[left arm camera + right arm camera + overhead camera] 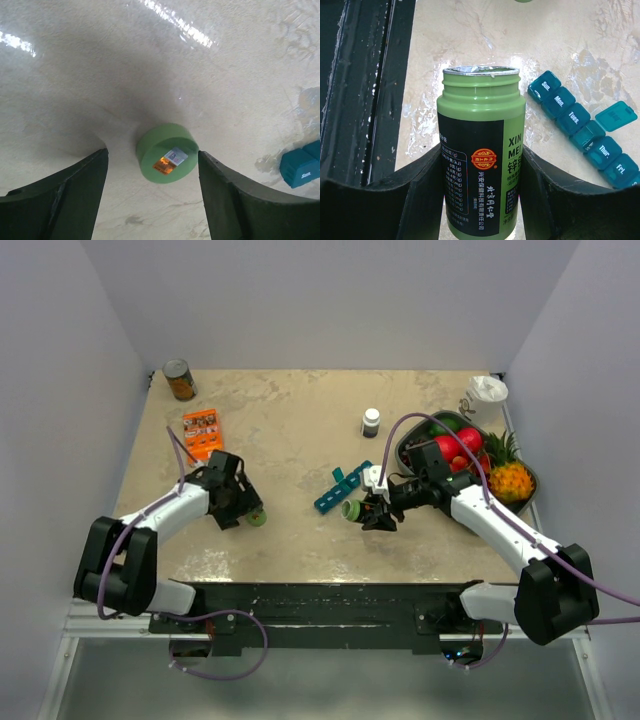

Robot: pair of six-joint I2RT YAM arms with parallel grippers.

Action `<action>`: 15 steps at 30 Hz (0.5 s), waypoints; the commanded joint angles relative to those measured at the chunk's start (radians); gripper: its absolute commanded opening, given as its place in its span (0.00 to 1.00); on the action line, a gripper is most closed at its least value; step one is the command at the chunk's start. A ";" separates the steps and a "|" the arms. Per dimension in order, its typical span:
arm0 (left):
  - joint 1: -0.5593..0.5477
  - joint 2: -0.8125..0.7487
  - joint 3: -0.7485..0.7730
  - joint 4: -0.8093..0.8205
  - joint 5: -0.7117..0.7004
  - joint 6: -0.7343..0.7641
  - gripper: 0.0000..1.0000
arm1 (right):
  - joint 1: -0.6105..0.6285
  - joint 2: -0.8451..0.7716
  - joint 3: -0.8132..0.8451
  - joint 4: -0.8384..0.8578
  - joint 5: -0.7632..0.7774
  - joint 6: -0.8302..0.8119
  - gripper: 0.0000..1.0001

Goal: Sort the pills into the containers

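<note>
In my right gripper (482, 155), shut on it, is a green pill bottle (481, 115) with a black label. It has no cap, and a torn foil seal rims its mouth. From above, the bottle (352, 509) lies level in the right gripper (378, 512), mouth pointing left. The teal containers (585, 130) lie just past it, one lid (616, 116) flipped open; from above the strip (342, 488) lies diagonally at mid-table. The bottle's green cap (167, 152) rests on the table between the fingers of my open left gripper (152, 160), close to the right finger. No pills show.
A brown tin can (180, 380) stands at the back left, with an orange packet (203, 432) in front of it. A small dark bottle (371, 422) stands behind the strip. The grey fruit tray (401, 453) and a white cup (487, 392) fill the right side.
</note>
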 commanded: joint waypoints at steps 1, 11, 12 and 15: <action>0.009 -0.111 -0.003 -0.045 -0.019 0.075 0.77 | -0.014 -0.030 0.023 0.014 -0.036 0.010 0.00; 0.008 -0.613 -0.196 0.364 0.438 0.492 0.97 | -0.144 -0.119 0.223 0.236 -0.029 0.433 0.00; 0.008 -0.663 -0.204 0.373 0.438 0.540 0.97 | -0.167 -0.109 0.273 0.238 -0.003 0.467 0.00; 0.008 -0.699 -0.210 0.361 0.433 0.583 0.97 | -0.261 -0.080 0.425 0.360 0.089 0.698 0.00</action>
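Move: The green cap lies on the table just under the left fingertips, about 1 cm ahead and 2 cm below; the pill organizer is some 8 cm ahead and 20 cm right of that hand. From the right hand, already holding the open green bottle high, the organizer is about 12 cm ahead, 3 cm left and 12 cm below; the white bottle stands roughly 29 cm ahead, 3 cm right and 9 cm below. Left rises some 14 cm from the cap, fingers opening wider; right carries the green bottle up and forward. ##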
